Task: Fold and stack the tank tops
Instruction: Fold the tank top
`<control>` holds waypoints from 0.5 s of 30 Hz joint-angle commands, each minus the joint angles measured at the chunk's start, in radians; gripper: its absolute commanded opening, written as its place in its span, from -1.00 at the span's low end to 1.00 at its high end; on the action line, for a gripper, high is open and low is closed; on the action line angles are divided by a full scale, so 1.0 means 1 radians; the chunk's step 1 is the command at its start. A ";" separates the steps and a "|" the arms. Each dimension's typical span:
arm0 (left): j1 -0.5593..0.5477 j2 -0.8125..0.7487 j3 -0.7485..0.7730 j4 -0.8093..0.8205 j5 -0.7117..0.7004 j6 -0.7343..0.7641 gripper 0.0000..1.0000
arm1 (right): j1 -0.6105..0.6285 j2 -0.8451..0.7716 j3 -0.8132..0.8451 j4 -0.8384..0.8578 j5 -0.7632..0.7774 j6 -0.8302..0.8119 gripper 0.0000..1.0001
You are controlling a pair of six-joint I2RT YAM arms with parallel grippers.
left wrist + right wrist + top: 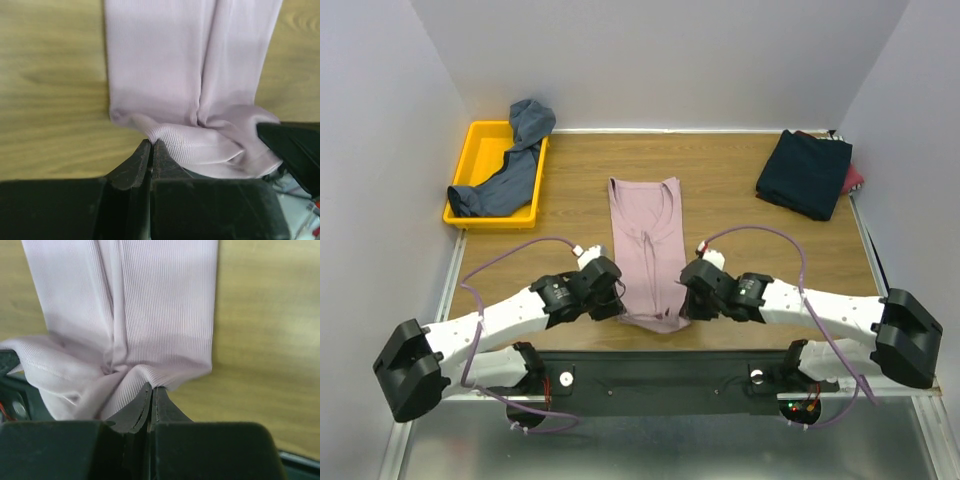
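A dusty pink tank top [646,240] lies folded lengthwise in the middle of the table, neckline at the far end. My left gripper [152,143] is shut on the near left corner of the pink tank top [165,75], its hem bunched at the tips. My right gripper [152,387] is shut on the near right corner of the pink tank top [150,305]. In the top view the left gripper [617,306] and right gripper [686,306] flank the hem. A blue-grey tank top [510,170] hangs over the tray. Dark navy [805,172] and red [854,180] tank tops are stacked at the far right.
The yellow tray [472,150] stands at the far left corner. White walls close in the table on three sides. Bare wood [740,240] lies either side of the pink top. The other arm's black gripper [292,150] shows at the right of the left wrist view.
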 commanded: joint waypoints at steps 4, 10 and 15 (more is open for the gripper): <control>0.152 0.077 0.104 0.091 -0.036 0.151 -1.00 | -0.138 0.096 0.118 0.083 0.063 -0.178 -0.99; 0.224 0.170 0.168 0.169 -0.045 0.210 -1.00 | -0.204 0.220 0.197 0.156 0.083 -0.246 -0.99; 0.285 0.244 0.207 0.238 -0.042 0.236 -1.00 | -0.241 0.312 0.279 0.217 0.092 -0.293 -0.99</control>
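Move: Held in both hands are the pink tank top's hem corners, raised some 6 cm off the table. The left strap end lies about 34 cm ahead of the left hand and 1 cm to its left, the right strap end about 34 cm ahead of the right hand and 2 cm to its left. Left of the way, the yellow bin sits 36 cm ahead and 32 cm left of the left hand; the dark folded pile is 36 cm ahead and 32 cm right of the right hand. Carrying the pinched hem corners forward over the tank top's body towards its straps, both arms travel side by side about 11 cm. The left hand also climbs some 2 cm while the right stays nearly level; each wrist swings about 10 degrees, fingertips tipping outward from the base. Both grippers stay shut on the fabric. ##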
